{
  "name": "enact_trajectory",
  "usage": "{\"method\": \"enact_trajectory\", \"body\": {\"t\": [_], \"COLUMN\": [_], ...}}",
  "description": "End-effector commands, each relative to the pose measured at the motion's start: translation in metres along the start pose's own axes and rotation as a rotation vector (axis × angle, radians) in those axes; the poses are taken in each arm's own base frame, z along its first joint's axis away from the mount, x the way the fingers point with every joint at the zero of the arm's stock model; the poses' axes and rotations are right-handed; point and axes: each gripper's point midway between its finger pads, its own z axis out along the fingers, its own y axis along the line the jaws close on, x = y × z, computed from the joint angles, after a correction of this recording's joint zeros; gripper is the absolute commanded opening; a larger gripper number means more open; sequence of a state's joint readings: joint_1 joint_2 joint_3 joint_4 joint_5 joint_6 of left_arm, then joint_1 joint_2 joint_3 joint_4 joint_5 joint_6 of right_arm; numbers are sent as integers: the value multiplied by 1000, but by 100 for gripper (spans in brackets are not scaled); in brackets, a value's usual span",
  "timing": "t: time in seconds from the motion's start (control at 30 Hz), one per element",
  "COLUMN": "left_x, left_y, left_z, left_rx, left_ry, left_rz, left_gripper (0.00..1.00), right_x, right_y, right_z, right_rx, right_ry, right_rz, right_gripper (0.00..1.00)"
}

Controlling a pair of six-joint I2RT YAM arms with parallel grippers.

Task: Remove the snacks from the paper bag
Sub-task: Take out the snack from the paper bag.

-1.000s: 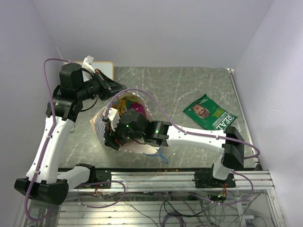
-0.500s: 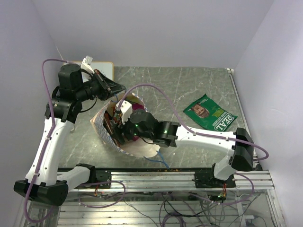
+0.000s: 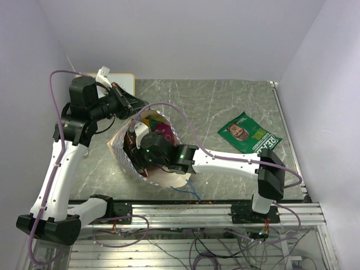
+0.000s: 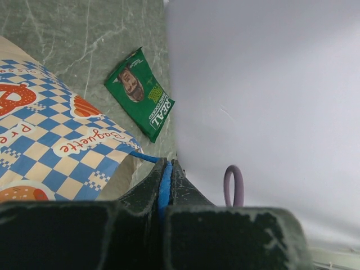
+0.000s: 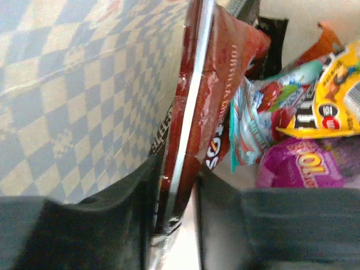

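Observation:
The paper bag [image 3: 167, 179] lies tilted on the table with its mouth up and toward the right. My left gripper [image 3: 136, 104] is shut on its blue cord handle [image 4: 163, 181] and holds the rim up; the checkered wall [image 4: 50, 135] shows below it. My right gripper [image 3: 136, 147] is inside the bag, shut on the edge of a red-brown packet [image 5: 194, 112] that lies against the checkered inner wall [image 5: 67, 101]. Beside it lie a purple packet [image 5: 298, 169], a yellow packet [image 5: 337, 101] and a teal-red packet [image 5: 256, 126]. A green chip bag [image 3: 249, 135] lies on the table to the right, also in the left wrist view [image 4: 139, 93].
A small whiteboard [image 3: 122, 82] leans at the back left corner behind my left arm. The bag's second blue handle [image 3: 189, 190] trails on the table near the front rail. Walls close in the left, back and right sides.
My right wrist shifted right and then back left inside the bag, and the bag's mouth changed shape around it. My left arm has held still on the handle.

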State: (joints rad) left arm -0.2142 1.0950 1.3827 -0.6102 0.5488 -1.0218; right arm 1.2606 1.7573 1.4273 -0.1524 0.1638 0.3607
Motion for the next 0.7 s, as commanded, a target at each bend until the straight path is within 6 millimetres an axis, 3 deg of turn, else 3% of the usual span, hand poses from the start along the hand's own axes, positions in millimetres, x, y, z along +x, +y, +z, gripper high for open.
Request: {"method": "enact_trajectory", "body": {"t": [0.0, 0.07, 0.1, 0.47, 0.67], "left_x": [-2, -4, -6, -31, -32], "left_y": [-31, -30, -29, -23, -13], "left_z": [-17, -19, -20, -34, -26], "left_rx": [97, 86, 71, -49, -73], "left_ry": [-43, -60, -74, -211, -210], "left_rz": [61, 68, 69, 122, 109], "left_gripper": [7, 7, 7, 7, 7], "right_x": [-23, -36, -43, -104, -140], "right_y": [-8, -10, -11, -13, 2], "right_z": [-13, -24, -30, -111, -169], "right_rx": [53, 60, 62, 54, -39], "right_ry": [-65, -108, -126, -280, -358], "right_rz": [25, 28, 28, 86, 108], "right_gripper": [17, 1, 0, 0, 0]}}
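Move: The red snack stands edge-up between the right hand's open fingers, its middle roughly 5 cm below and 2 cm left. From that hand the purple snack lies about 9 cm ahead and 11 cm right, the yellow one some 12 cm ahead and 6 cm right, both a little lower. From the left hand, which already grips the blue handle, the red snack is about 18 cm back, 3 cm left and 25 cm below. Right pinches the red snack's edge, pulling it up about 15 cm and rightward; left draws the handle left. ##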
